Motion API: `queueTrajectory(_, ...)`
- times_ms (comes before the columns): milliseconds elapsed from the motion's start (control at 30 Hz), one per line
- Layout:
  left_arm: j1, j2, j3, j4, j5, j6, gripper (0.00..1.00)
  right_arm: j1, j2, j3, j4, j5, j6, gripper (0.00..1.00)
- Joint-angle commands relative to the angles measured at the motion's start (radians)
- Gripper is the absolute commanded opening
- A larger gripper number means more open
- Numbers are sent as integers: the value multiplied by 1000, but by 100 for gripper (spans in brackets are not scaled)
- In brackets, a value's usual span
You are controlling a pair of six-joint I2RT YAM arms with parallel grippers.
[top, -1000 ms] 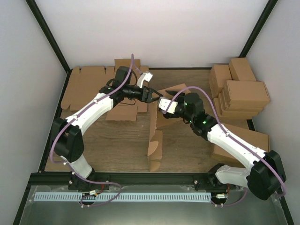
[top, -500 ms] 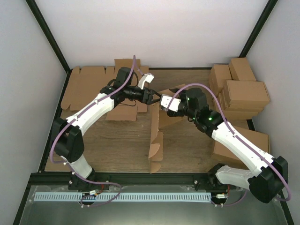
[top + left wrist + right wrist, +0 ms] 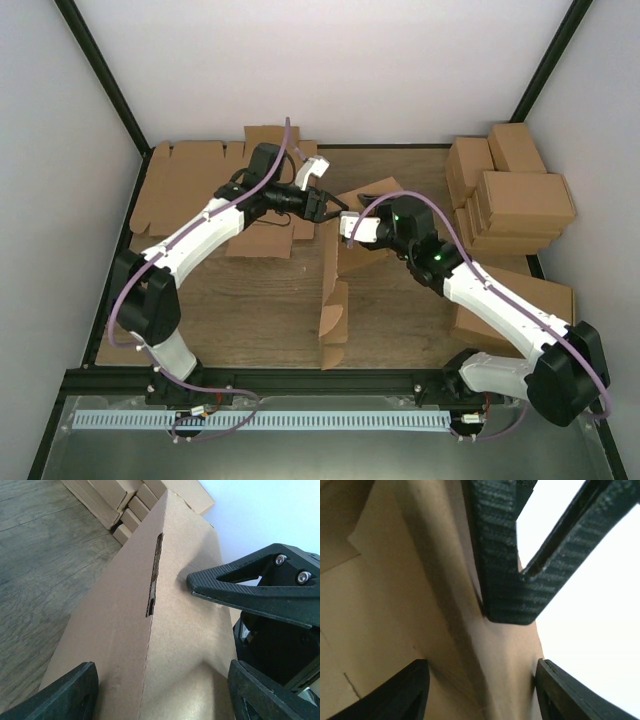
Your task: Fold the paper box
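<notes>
The paper box [image 3: 335, 268] stands half-folded at the table's middle, one long wall upright with flaps hanging toward the near edge. My left gripper [image 3: 326, 208] reaches in from the left at the wall's far end. In the left wrist view its jaws [image 3: 167, 695] stand wide, straddling a creased cardboard ridge [image 3: 130, 620] with a slot. My right gripper [image 3: 344, 223] meets it from the right. Its open jaws [image 3: 482, 692] bracket a raised fold of the box [image 3: 395, 610], the right fingertip [image 3: 570, 695] at the cardboard's edge. Each wrist view shows the other gripper's finger [image 3: 250, 587] against the cardboard.
A bundle of flat notched cardboard sheets [image 3: 190, 185] lies at the back left. Several closed brown cartons [image 3: 510, 195] are piled at the back right, with a larger one [image 3: 525, 300] under the right arm. Black frame posts run along the sides.
My right gripper turned a little, ending slightly further right against the box's far end, and its jaws narrowed. The left arm held still.
</notes>
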State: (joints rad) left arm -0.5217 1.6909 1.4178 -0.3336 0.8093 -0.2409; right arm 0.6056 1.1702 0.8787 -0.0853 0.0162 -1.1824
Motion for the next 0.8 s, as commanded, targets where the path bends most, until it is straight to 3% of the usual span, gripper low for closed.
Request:
queueTrajectory(0, -8, 12, 22, -9, 40, 10, 73, 2, 29, -12, 100, 37, -50, 57)
queueTrajectory(67, -7, 3, 24, -10, 36, 7, 74, 2, 32, -13, 114, 44, -44, 51)
queueTrajectory(233, -8, -80, 14, -18, -31, -8, 83, 2, 34, 5, 91, 41, -8, 23)
queueTrajectory(400, 1, -220, 26, -55, -258, -65, 94, 3, 35, 36, 48, 21, 43, 3)
queueTrajectory(600, 5, -440, 11, -70, -576, -95, 100, 2, 45, 103, -8, 12, 157, 1)
queueTrajectory(767, 8, -566, -8, -92, -718, -94, 100, -4, 98, 239, -124, 26, 373, 1)
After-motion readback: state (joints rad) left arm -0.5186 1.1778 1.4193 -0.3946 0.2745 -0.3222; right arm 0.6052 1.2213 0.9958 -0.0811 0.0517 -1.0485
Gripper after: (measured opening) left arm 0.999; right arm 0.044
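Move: The folded top edge of the paper box lies between the two grippers: just in front of the right fingertips, about 2 cm ahead and 1 cm up, and some 3 cm to the right of the left hand, 2 cm below. The box's curled near flap sits roughly 27 cm back and 7 cm left of the right hand, 15 cm lower. Flat sheets lie about 25 cm left of the left hand, 4 cm ahead, 25 cm down. Up and to its left, the left hand pulls away from the box's folded edge after a brief hold, rising some 18 cm, drawing slightly back, swinging about 30 degrees counter-clockwise and opening fully. Meanwhile the right fingers, already around the cardboard edge, shut and pinch it while easing about 4 cm up and a little forward. ##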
